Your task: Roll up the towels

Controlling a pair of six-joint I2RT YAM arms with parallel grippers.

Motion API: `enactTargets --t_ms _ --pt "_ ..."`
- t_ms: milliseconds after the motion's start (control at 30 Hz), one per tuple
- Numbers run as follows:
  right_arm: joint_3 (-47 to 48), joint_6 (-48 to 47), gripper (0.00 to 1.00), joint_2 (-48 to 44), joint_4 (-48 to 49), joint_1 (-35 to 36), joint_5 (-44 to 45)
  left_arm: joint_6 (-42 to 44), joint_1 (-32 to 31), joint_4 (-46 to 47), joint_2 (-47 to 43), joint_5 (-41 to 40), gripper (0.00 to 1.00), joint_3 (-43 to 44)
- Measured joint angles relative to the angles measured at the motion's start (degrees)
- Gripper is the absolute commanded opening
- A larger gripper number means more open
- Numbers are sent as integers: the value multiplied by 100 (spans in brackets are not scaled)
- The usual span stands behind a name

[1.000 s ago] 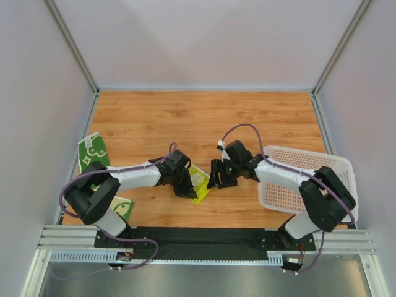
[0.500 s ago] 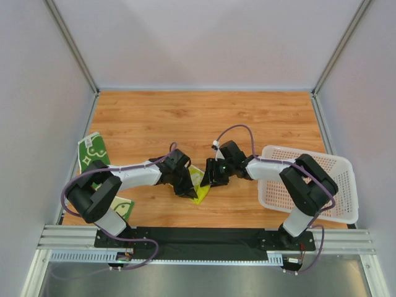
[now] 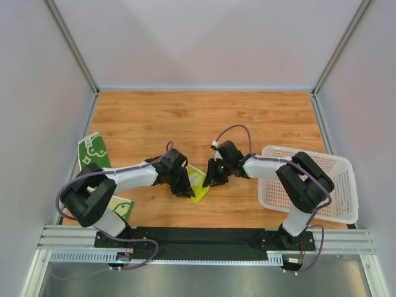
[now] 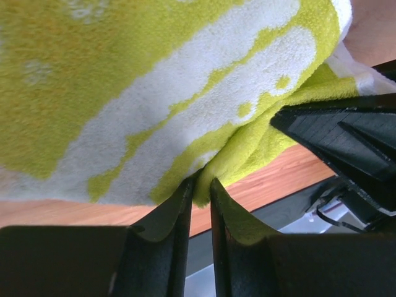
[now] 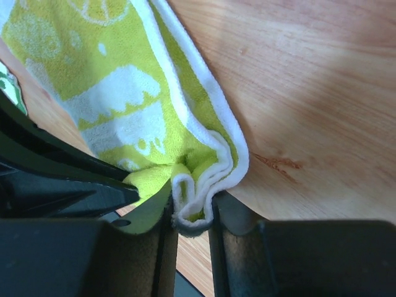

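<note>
The pale yellow towel (image 3: 200, 183) lies bunched on the wooden table between both grippers. In the left wrist view the towel (image 4: 154, 93) fills the frame, and my left gripper (image 4: 199, 187) is shut on a thin fold of it. In the right wrist view my right gripper (image 5: 193, 209) is shut on the towel's folded white-edged corner (image 5: 210, 167). From above, the left gripper (image 3: 184, 187) and right gripper (image 3: 212, 178) meet at the towel, almost touching. The dark green towel (image 3: 91, 153) lies by the left wall, partly under the left arm.
A white perforated basket (image 3: 337, 162) sits at the table's right edge, with the right arm's elbow over it. Grey walls close in the table (image 3: 204, 120) on three sides. The black base rail (image 3: 198, 238) runs along the near edge.
My right gripper has moved left to the yellow towel and closed on its corner. The left gripper has stayed at the towel, its jaws easing slightly apart.
</note>
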Motion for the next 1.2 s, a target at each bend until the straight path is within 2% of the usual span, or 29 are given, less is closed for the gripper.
enactTargets --t_ms 400,500,567,700,800,1000,1200 --pt "538 -164 21 61 -988 20 522 387 -376 -1390 -662 -1248 24 -2" --pt "581 -188 21 48 -1158 20 549 688 -876 -2000 -710 -1978 23 341" --pt "608 -212 21 7 -1296 31 573 981 -1462 -2321 -697 -2566 23 874" --pt "715 -271 20 -98 -1622 92 586 1613 -2238 -2192 -643 -3294 27 1648" --pt "861 -310 20 -133 -1829 149 586 2048 -2505 -1851 -555 -3460 36 1725" --pt "1119 -363 19 -136 -2140 188 586 2603 -2638 -1215 -162 -3381 41 1652" --pt "1204 -428 19 -138 -2332 188 586 2767 -2634 -861 131 -3318 55 1504"
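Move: The left fingers are already closed on the near fold of the yellow-green towel, with its middle about 5 cm ahead and 1 cm to the left, just below. The right fingers already pinch the towel's right end; the middle lies some 6 cm to the right hand's left and 2 cm ahead, about 1 cm below. The laundry basket's middle is about 35 cm to the right of the right hand, level with it. Letting go of the near fold, the left hand first travels low about 5 cm to its left, then rises, swings some 10 cm right towards the right gripper and sinks partway, rolling roughly 55 degrees clockwise as its fingers open to about half. The right fingers keep their pinch, draw slightly right, then lift the towel's end about 3 cm. ##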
